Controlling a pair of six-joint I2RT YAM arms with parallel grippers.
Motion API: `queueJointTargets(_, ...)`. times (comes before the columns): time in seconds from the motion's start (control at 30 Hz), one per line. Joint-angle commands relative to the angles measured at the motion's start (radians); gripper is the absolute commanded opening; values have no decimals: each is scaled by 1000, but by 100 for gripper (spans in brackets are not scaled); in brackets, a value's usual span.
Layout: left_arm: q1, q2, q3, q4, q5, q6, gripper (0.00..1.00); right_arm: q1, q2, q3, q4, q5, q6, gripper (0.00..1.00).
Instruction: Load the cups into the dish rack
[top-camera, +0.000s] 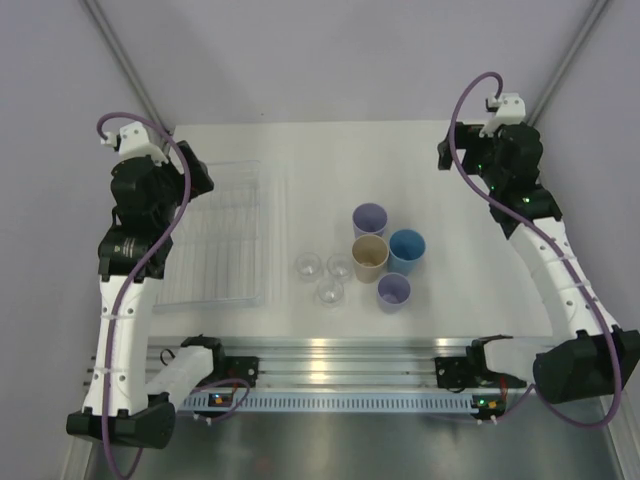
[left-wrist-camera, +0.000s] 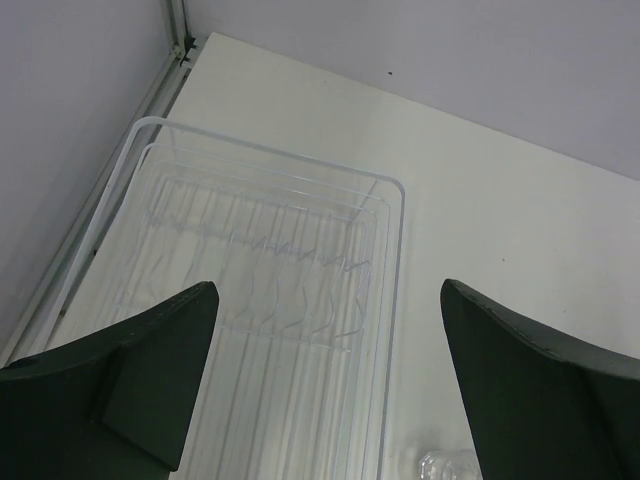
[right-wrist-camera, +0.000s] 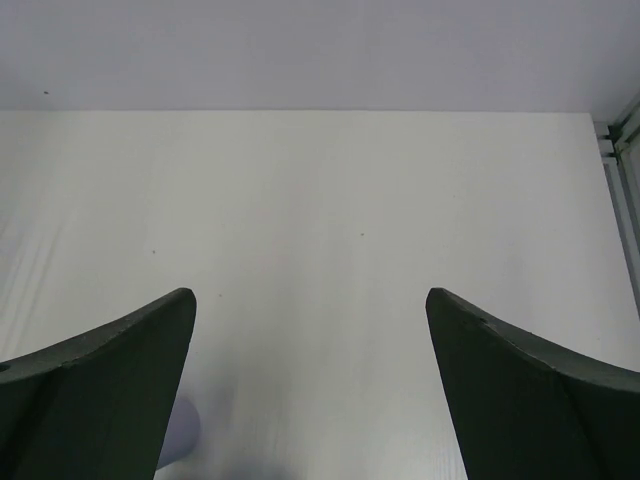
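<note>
The dish rack (top-camera: 262, 232), a clear ridged tray, lies at the table's left. Right of it stand three small clear cups (top-camera: 309, 266) (top-camera: 339, 267) (top-camera: 329, 292). Further right are four tumblers: lavender (top-camera: 370, 218), beige (top-camera: 369, 256), blue (top-camera: 406, 249) and a second lavender (top-camera: 393, 292). My left gripper (left-wrist-camera: 328, 285) hangs open and empty over the rack's (left-wrist-camera: 393, 262) right rim, with a clear cup (left-wrist-camera: 445, 467) at the bottom edge of its view. My right gripper (right-wrist-camera: 310, 292) is open and empty over bare table at the far right; a lavender tumbler (right-wrist-camera: 180, 435) peeks beside its left finger.
An aluminium rail (top-camera: 340, 352) with both arm bases runs along the table's near edge. Grey walls and slanted frame posts (top-camera: 125, 70) close in the back and sides. The white table (top-camera: 330, 160) stretches behind the cups.
</note>
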Motion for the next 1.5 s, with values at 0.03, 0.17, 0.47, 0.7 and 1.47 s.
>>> queueJointTargets(0.03, 1, -31, 3, 48, 13, 15, 99, 2, -42, -29, 84, -58, 16, 99)
queueJointTargets(0.17, 1, -45, -3, 49, 14, 19, 98, 2, -57, -45, 95, -59, 14, 99)
queueJointTargets(0.47, 3, -51, -4, 48, 18, 20, 99, 2, -62, -49, 93, -35, 23, 99)
queueJointTargets(0.7, 1, -60, -24, 49, 19, 22, 99, 2, -90, -72, 106, -150, -23, 100)
queueJointTargets(1.47, 3, 47, -86, 49, 146, 9, 99, 42, -156, -232, -238, -271, 13, 95)
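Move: The blue cup lies about 12 cm back, 9 cm left and 27 cm below the right hand; from that hand, the far purple cup is 5 cm back and 16 cm left, the tan cup 13 cm back and 17 cm left. For the left hand, the nearest clear cup is roughly 5 cm back, 17 cm right and 31 cm down, with the dish rack's middle almost straight below, 2 cm left. Towards the blue cup and its group comes the open right hand, drifting slightly left at first, then dropping fast, some 10 cm down and 7 cm back in all, tipping its fingers about 20 degrees further down while turning a little counter-clockwise. The left hand, also empty and open, rises a touch, then sinks about 5 cm and edges right towards the clear cups. ##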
